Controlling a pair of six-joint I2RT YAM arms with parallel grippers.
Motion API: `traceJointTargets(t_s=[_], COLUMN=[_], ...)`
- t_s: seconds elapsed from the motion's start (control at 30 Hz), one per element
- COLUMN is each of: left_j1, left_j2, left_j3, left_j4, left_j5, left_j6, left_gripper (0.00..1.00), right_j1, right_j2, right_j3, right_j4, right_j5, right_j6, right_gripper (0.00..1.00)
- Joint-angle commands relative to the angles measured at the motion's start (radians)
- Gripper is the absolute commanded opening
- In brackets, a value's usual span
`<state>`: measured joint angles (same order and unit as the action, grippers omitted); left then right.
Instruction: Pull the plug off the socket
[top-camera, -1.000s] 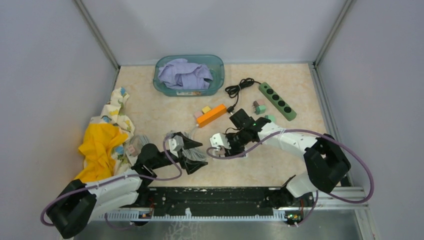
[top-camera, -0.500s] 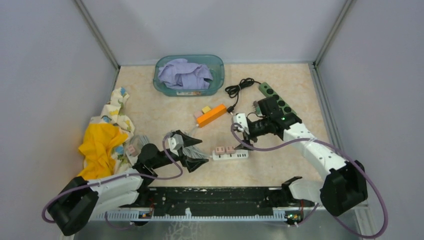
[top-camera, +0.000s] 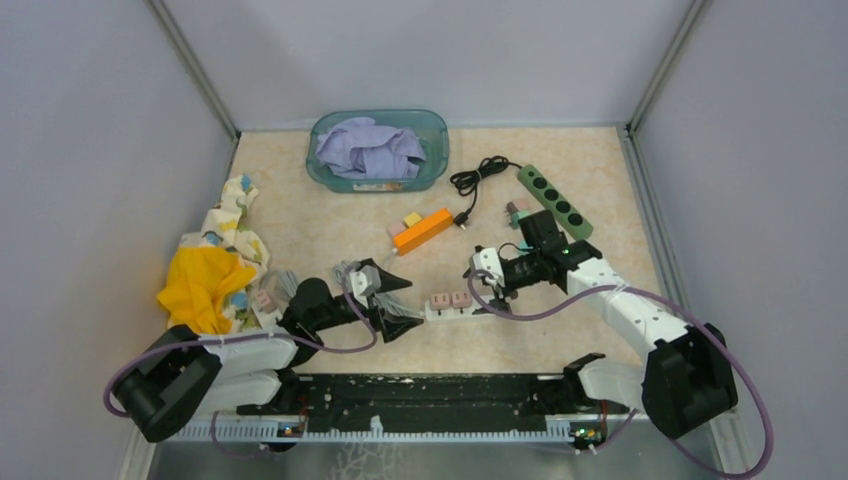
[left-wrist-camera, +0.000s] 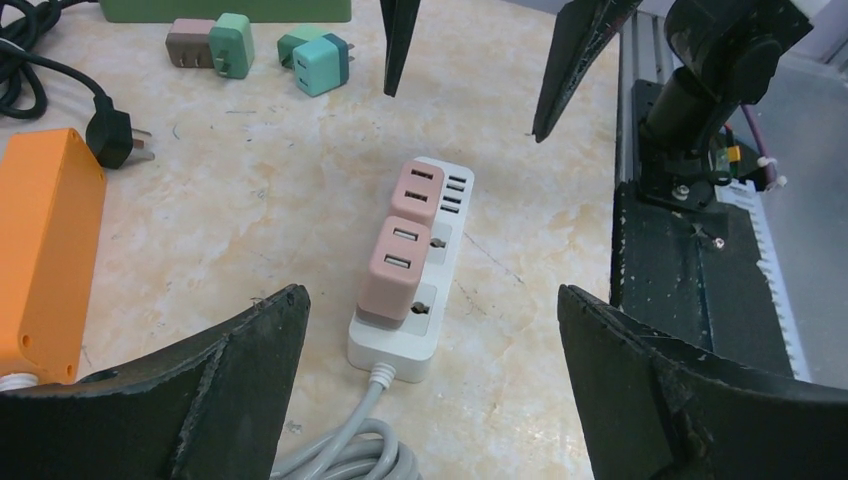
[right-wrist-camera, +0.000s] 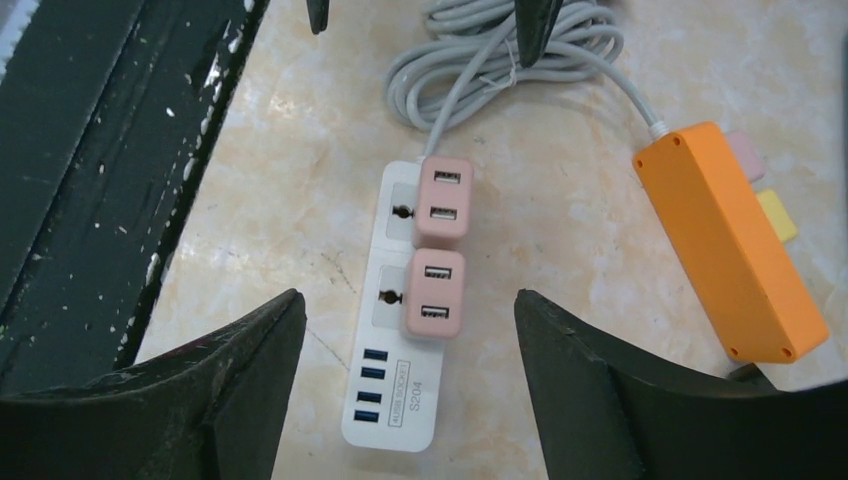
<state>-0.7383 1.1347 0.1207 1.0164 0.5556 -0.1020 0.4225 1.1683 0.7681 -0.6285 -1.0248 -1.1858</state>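
The socket is a white power strip (top-camera: 478, 307) lying flat on the table with two pink USB plugs (top-camera: 449, 299) seated in it side by side. My left gripper (top-camera: 405, 303) is open at the strip's cable end, low over the table; its view shows the strip (left-wrist-camera: 448, 222) and the nearer plug (left-wrist-camera: 398, 268) between its spread fingers. My right gripper (top-camera: 481, 277) is open above the strip's other end, touching nothing. In its view the strip (right-wrist-camera: 395, 390) and the plugs (right-wrist-camera: 433, 291) lie between the fingers.
An orange power strip (top-camera: 421, 230) lies just behind, and a green one (top-camera: 555, 201) with a black cable (top-camera: 478, 178) sits at the back right. Small loose adapters (top-camera: 518, 213) lie near it. A teal tub (top-camera: 432, 128) holds purple cloth. Yellow cloth (top-camera: 205, 290) is heaped at left.
The right gripper let go of the strip, opened and has risen above the strip's end. The left gripper has stayed near the cable end.
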Motion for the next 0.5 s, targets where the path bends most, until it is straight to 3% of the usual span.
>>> traceJointTargets(t_s=[0.0,0.17,0.37,0.47], left_j1=[-0.011,-0.019,-0.035,-0.054], left_j2=[0.011,0.053,0.21,0.276], left_j3=[0.032,0.097,0.168,0.194], left_j4=[-0.022,-0.125,-0.077,-0.048], left_j5=[0.023,0.013,0.044,0.032], left_j6=[0.136,0.224,0.204,0.207], left_gripper=[0.97,0.92,0.79,0.78], right_j1=[-0.002,0.014,0.092,0.121], right_j2=[0.022,0.069,0.118,0.155], right_j3=[-0.023,-0.038,-0.052,-0.047], right_j4=[0.078,0.155,0.236,0.249], right_j5=[0.024,0.075,0.166,0.207], right_j6=[-0.02,0.047,0.109,0.113], right_gripper=[0.73,0.65,0.6,0.56])
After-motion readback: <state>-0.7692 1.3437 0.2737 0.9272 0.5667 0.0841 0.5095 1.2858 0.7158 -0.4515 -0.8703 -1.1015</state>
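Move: About 4 cm left, 1 cm ahead and 7 cm below the right hand is the right pink plug; the left pink plug is 5 cm farther left. The orange strip lies roughly 17 cm ahead of that hand, 13 cm left. From the left hand, the white socket's middle is about 12 cm right, 1 cm ahead and 9 cm down; the left pink plug is 6 cm right, 2 cm ahead, 6 cm down. Sinking about 5 cm towards the right pink plug, the right hand edges slightly forward, tips its fingers further down and partly closes them without gripping. Meanwhile the left hand comes in from the socket's cable end, rightward and forward and then mainly right and down, some 4 cm in all, its wide fingers starting to narrow on either side of the left pink plug's line. ##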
